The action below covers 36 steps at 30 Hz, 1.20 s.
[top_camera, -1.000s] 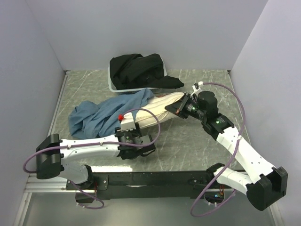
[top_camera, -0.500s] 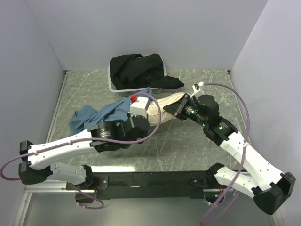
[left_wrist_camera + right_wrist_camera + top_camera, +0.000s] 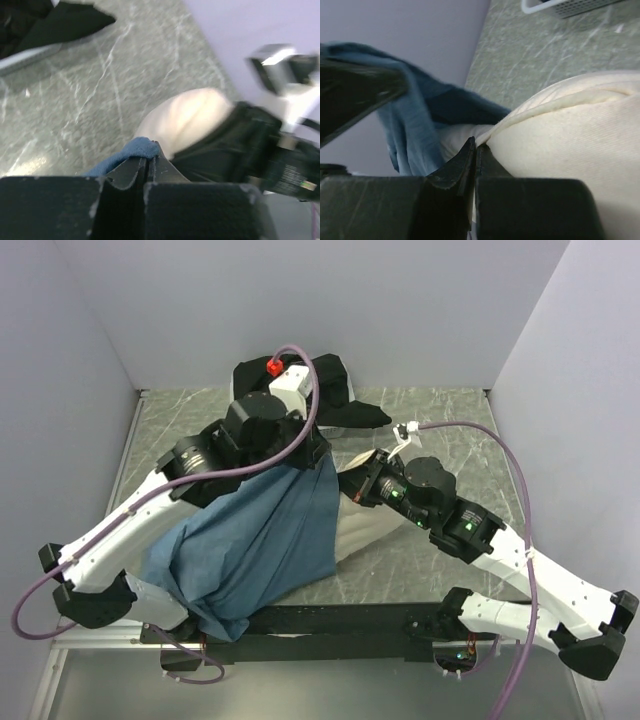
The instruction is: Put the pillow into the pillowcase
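My left gripper (image 3: 312, 462) is raised high and shut on an edge of the slate-blue pillowcase (image 3: 255, 545), which hangs down from it toward the table's near edge. The pinched blue fabric (image 3: 131, 152) shows at its tips (image 3: 151, 158). The cream pillow (image 3: 362, 525) lies under and right of the hanging cloth, mostly hidden. My right gripper (image 3: 352, 486) is shut on the pillow's seamed edge (image 3: 560, 135); its tips (image 3: 476, 146) pinch the seam. In the left wrist view the pillow (image 3: 187, 117) bulges just beyond the tips.
A white basket (image 3: 240, 420) holding black cloth (image 3: 340, 395) stands at the back, partly behind my left arm. Grey walls close in on the left, back and right. The marble tabletop (image 3: 450, 435) shows at the right.
My left gripper has lifted from low near the front to high at the back centre, pulling the pillowcase up so it hangs. The right gripper has shifted slightly left with the pillow.
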### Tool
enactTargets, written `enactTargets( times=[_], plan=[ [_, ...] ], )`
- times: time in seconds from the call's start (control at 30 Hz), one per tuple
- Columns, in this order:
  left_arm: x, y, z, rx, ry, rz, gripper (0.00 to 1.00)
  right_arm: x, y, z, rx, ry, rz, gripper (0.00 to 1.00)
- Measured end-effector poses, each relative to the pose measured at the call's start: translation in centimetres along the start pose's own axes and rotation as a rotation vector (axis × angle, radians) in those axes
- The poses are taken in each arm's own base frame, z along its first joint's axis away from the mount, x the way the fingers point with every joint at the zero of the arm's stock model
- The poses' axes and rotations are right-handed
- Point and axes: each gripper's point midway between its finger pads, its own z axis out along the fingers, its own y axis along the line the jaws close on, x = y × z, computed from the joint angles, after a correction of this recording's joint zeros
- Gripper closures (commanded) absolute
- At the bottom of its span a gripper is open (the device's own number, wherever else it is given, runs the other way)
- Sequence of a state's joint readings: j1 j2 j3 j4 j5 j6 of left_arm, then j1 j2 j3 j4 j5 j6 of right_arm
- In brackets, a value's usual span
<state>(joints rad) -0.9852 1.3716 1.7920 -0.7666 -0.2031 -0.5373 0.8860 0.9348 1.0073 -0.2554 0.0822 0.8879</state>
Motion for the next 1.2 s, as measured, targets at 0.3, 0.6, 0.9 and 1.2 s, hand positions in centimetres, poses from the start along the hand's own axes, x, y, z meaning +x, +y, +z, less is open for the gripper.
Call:
enactTargets(
  times=[0.3, 0.6, 0.9, 1.2],
  plan=[
    [2.6, 5.3, 5.4, -0.077, 0.095, -0.059, 0.98, -1.9, -7.7, 3.0, 0.205, -0.030, 0.020, 1.00],
    [-0.4, 5.2, 12.0, -0.075, 0.104, -0.092, 0.98, -6.7, -18.7, 5.4, 0.377, -0.152, 0.130, 1.00],
    [3.2, 9.5, 16.0, -0.156, 0.215, -0.088, 0.24, -1.9, -22.9, 6.7, 0.405, -0.066, 0.231, 0.99],
    [8.0, 12.0, 9.0, -0.273, 0.205, -0.060, 0.14, -1.8, -22.0, 5.9, 0.405, -0.002, 0.173, 0.00]
  ],
)
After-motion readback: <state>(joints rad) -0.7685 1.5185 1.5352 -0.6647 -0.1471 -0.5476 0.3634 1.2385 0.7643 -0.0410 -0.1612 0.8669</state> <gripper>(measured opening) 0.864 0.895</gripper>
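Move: The left hand holds up the upper corner of the pillowcase mouth. The table spot for it, short of the basket, is about 13 cm ahead, 6 cm right and 33 cm down; the basket with black cloth is roughly 34 cm ahead and 9 cm left. The right hand pinches the pillow's edge. Its table spot is some 12 cm ahead, 8 cm right and 28 cm below; the pillow's exposed part hangs under it, about level, 6 cm right. Still pinching the pillowcase hem and the pillow's edge, both hands swing forward and down towards the bare table short of the basket. The left goes about 14 cm out and 12 cm down, opens wide to let go of the hem, then backs off leftward; the right travels some 15 cm forward, 10 cm right and nearly 20 cm down, eases back slightly, then opens and lifts off the pillow. ##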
